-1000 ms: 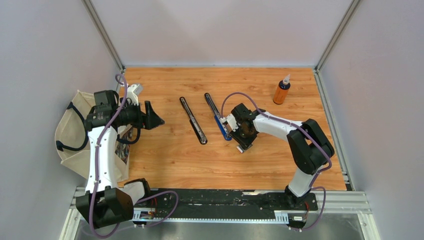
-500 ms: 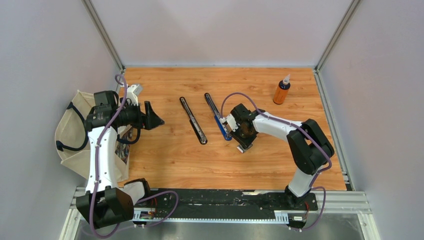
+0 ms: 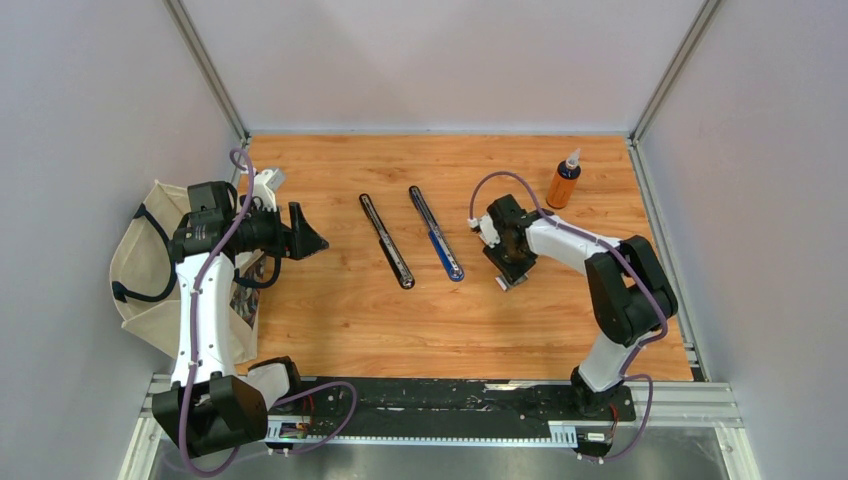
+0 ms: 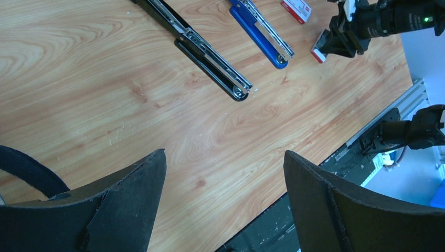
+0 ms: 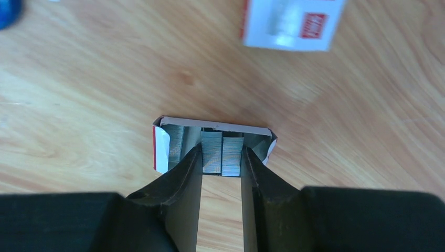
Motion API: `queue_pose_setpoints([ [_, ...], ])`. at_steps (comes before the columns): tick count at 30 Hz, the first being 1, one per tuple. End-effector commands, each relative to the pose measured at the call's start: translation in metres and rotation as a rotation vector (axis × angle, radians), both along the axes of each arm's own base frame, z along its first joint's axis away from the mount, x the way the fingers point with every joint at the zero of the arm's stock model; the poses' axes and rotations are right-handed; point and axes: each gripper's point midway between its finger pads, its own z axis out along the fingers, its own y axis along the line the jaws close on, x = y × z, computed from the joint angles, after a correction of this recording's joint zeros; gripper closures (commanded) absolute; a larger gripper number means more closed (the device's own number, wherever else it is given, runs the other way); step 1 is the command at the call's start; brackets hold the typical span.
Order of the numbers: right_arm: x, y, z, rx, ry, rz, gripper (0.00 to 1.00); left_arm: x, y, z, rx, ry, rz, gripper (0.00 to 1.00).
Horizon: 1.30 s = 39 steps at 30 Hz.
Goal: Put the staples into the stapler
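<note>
In the right wrist view my right gripper (image 5: 221,157) is shut on two silvery strips of the staples (image 5: 222,152), one finger against each outer side. The strips sit in the open white and red tray (image 5: 212,126) on the table. The box's white sleeve (image 5: 291,23) with its red label lies just beyond. The blue stapler (image 3: 436,233) and a black stapler (image 3: 386,241) lie opened flat left of the right gripper (image 3: 510,275). My left gripper (image 3: 305,240) hangs open at the far left, holding nothing.
An orange bottle (image 3: 563,180) stands at the back right. A white cloth bag (image 3: 140,265) lies off the table's left edge under the left arm. The left wrist view shows both staplers (image 4: 210,58) and the table's near rail (image 4: 383,131).
My right arm has swung right, away from the blue stapler's near end, and now stands over the staple tray with its jaws narrower. The left arm has not moved.
</note>
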Motion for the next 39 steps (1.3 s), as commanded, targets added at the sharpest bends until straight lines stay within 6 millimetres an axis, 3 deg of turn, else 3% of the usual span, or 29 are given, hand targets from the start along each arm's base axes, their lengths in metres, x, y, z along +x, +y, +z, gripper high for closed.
queue_pose_setpoints([
  [1, 0.018, -0.024, 0.015, 0.005, -0.072, -0.109, 0.69, 0.0, -0.001, 0.008, -0.016, -0.036, -0.001, 0.1],
  [5, 0.02, -0.035, 0.017, 0.002, -0.076, -0.144, 0.69, 0.0, -0.001, 0.009, -0.02, -0.037, -0.003, 0.1],
  [16, 0.025, -0.032, 0.034, 0.037, -0.128, -0.148, 0.69, -0.001, -0.002, 0.01, -0.017, -0.042, -0.003, 0.1],
  [20, 0.026, -0.02, 0.05, 0.102, -0.14, -0.131, 0.69, 0.0, -0.001, 0.009, -0.018, -0.037, 0.0, 0.1],
  [26, 0.013, 0.027, 0.07, 0.166, -0.173, 0.044, 0.68, 0.001, 0.002, 0.008, -0.002, -0.04, 0.011, 0.1],
  [32, -0.011, 0.064, 0.047, 0.144, -0.103, 0.194, 0.67, 0.001, 0.006, 0.008, 0.001, -0.044, 0.027, 0.1],
  [39, -0.034, 0.069, 0.019, 0.099, -0.024, 0.262, 0.66, 0.002, 0.006, 0.007, -0.003, -0.042, 0.027, 0.1],
])
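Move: The right hand, holding staples inside the open tray near table height, has the blue stapler's middle about 10 cm ahead and 15 cm left. The black stapler lies some 8 cm ahead and 25 cm left; the red-and-white box is roughly 8 cm ahead and 1 cm left. From the waiting left hand, the blue stapler is about 8 cm ahead, 23 cm right and 22 cm below. The right hand drags right 4 cm, lifts 5 cm, then swings left 10 cm towards the blue stapler, sinking slightly. ##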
